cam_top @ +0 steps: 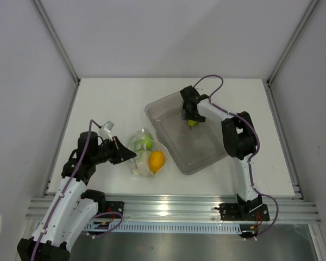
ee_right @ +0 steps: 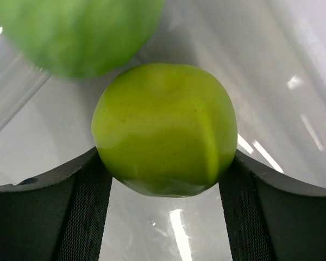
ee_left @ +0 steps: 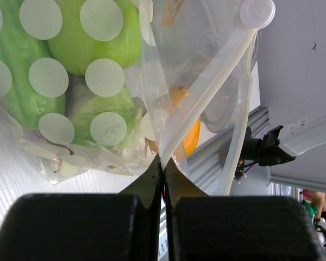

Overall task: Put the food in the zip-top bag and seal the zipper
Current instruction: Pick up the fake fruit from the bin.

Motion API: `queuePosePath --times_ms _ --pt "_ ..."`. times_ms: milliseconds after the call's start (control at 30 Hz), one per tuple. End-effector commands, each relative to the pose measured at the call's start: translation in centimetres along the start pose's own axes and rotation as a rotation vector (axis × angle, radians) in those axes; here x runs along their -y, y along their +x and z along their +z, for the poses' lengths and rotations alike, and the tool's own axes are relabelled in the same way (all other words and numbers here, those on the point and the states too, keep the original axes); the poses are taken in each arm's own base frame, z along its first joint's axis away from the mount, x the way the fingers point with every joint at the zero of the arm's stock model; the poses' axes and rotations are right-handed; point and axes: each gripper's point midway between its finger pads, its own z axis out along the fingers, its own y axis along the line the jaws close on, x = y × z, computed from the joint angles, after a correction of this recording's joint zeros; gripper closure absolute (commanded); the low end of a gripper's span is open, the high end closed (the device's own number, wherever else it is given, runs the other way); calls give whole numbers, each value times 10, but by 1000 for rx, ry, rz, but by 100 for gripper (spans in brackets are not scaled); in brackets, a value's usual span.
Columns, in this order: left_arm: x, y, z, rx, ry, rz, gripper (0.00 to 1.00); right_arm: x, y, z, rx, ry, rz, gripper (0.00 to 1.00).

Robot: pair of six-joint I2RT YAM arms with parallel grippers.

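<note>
The clear zip-top bag (cam_top: 144, 153) lies on the table's front left, holding green food (cam_top: 143, 142) and an orange-yellow citrus (cam_top: 156, 161). My left gripper (cam_top: 132, 155) is shut on the bag's mouth edge. In the left wrist view its jaws (ee_left: 163, 163) pinch the white zipper strip (ee_left: 206, 98), with a green apple (ee_left: 92, 27), a green cucumber (ee_left: 16, 70) and the citrus (ee_left: 187, 133) behind the dotted plastic. My right gripper (cam_top: 191, 116) reaches into the grey bin (cam_top: 201, 152). Its fingers (ee_right: 87, 201) press both sides of a green apple (ee_right: 163, 125).
The grey translucent bin sits at mid-right of the white table, with grey walls on three sides. An aluminium rail (cam_top: 174, 206) runs along the near edge. A blurred green shape (ee_right: 76, 32) shows above the apple in the right wrist view; I cannot tell whether it is a reflection.
</note>
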Motion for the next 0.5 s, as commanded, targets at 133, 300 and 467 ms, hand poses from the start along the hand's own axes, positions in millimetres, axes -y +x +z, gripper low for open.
queuePosePath --times_ms 133,300,467 --pt "11 -5 -6 2 20 33 99 -13 -3 -38 75 -11 -12 100" --pt "21 -4 -9 -1 60 8 99 -16 -5 -71 118 -36 6 100" --pt "21 -4 -10 -14 44 1 99 -20 -3 -110 161 -78 25 100"
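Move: My right hand already holds the green pear low in the bin. The open bag's middle lies about 20 cm back and 17 cm to its left, a little higher. Inside the bag, the orange fruit sits some 22 cm back and 14 cm left of that hand. The other round green piece is in the bin, about 7 cm ahead and 3 cm left. From my left hand, the bag's middle is roughly 3 cm ahead, 6 cm right and 8 cm below. Keeping the pear pinched between both fingers, I first slide my right hand back and left close to the bin floor, away from the round green piece, then swing into a quickening lift: about 5 cm up and 5 cm back in all, with nearly 3 cm left, towards the bag. My left fingers stay shut on the bag's edge. ##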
